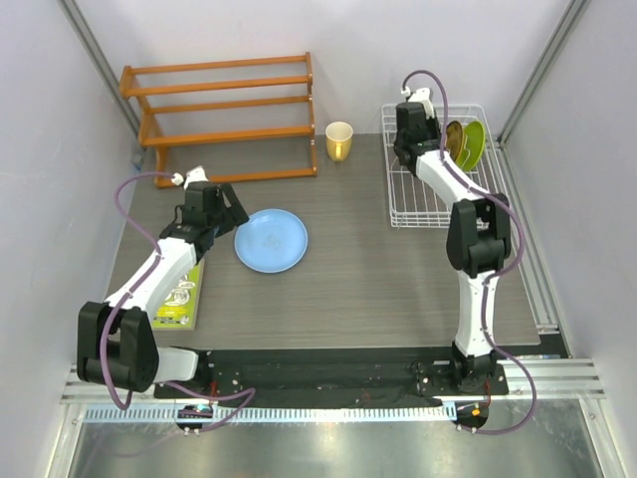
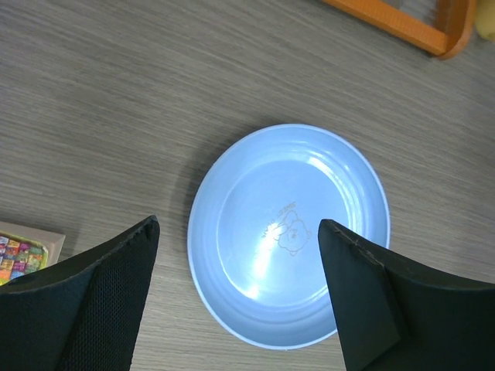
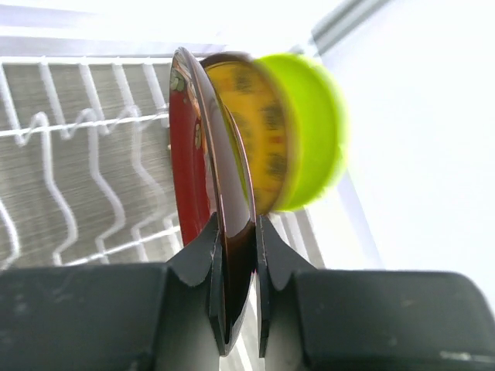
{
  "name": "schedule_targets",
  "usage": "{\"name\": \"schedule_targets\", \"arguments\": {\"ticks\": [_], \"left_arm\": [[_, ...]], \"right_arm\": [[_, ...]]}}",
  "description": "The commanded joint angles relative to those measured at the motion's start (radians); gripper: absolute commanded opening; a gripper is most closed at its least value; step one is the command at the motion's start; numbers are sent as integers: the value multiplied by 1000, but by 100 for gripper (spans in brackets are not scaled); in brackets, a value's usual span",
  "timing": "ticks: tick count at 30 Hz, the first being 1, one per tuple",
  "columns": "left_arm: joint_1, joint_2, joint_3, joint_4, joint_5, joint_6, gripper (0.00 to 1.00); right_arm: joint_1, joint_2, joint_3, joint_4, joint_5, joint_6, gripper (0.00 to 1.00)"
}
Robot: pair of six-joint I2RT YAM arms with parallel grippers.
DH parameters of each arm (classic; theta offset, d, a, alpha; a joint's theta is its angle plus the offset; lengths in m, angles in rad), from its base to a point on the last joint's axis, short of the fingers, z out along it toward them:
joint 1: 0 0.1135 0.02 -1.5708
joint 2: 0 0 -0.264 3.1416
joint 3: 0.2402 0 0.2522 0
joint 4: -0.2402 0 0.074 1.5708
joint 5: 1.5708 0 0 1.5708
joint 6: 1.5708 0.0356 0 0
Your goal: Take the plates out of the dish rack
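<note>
A large light blue plate lies flat on the table left of centre. My left gripper hangs above its back-left side, open, with nothing between the fingers; the plate fills the gap of that gripper in the left wrist view. At the back right, the white wire dish rack holds three upright plates. My right gripper is shut on the near rim of the red plate. Behind it stand the yellow-brown plate and the lime green plate.
An orange wooden shelf stands at the back left, with a yellow cup beside it. A colourful flat box lies near the left table edge under the left arm. Walls close in on both sides.
</note>
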Motion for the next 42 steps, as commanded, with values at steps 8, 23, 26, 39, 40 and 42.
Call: {"name": "schedule_targets", "arguments": {"ticks": [8, 23, 26, 39, 40, 42], "left_arm": [[0, -37, 43, 108, 236, -17, 86], [-10, 101, -81, 580, 608, -297, 86], [-20, 130, -108, 663, 630, -334, 86], [-69, 251, -153, 990, 680, -506, 82], [-70, 259, -155, 1008, 683, -514, 81], [-70, 276, -159, 1060, 691, -529, 71]], "right_arm": [[75, -494, -167, -166, -251, 241, 2], [259, -664, -563, 96, -864, 753, 2], [264, -649, -583, 152, -916, 804, 2], [290, -569, -637, 326, -1084, 953, 2], [290, -571, -646, 342, -1095, 970, 2], [290, -565, -653, 372, -1124, 987, 2]]}}
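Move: The red plate, already gripped by the right hand, has its middle about 26 cm ahead, 62 cm right and 3 cm above the left gripper; the blue plate lies roughly 3 cm back, 12 right and 13 below the left. From the right hand, the left gripper is some 22 cm back, 58 left and 5 below; the yellow plate is about 2 cm back, 7 right, 7 below, and the mug 2 cm back, 28 left, 14 below. Keep the red plate pinched in the right gripper: lift it about 14 cm clear of the rack while drawing back, then swing it some 30 cm left, sinking again and rolling the wrist's left side up so the fingers turn leftward to the left hand. Meanwhile bring the left gripper about 15 cm right and slightly up, jaws wide open, left side rolling down, to meet the plate's free edge. ##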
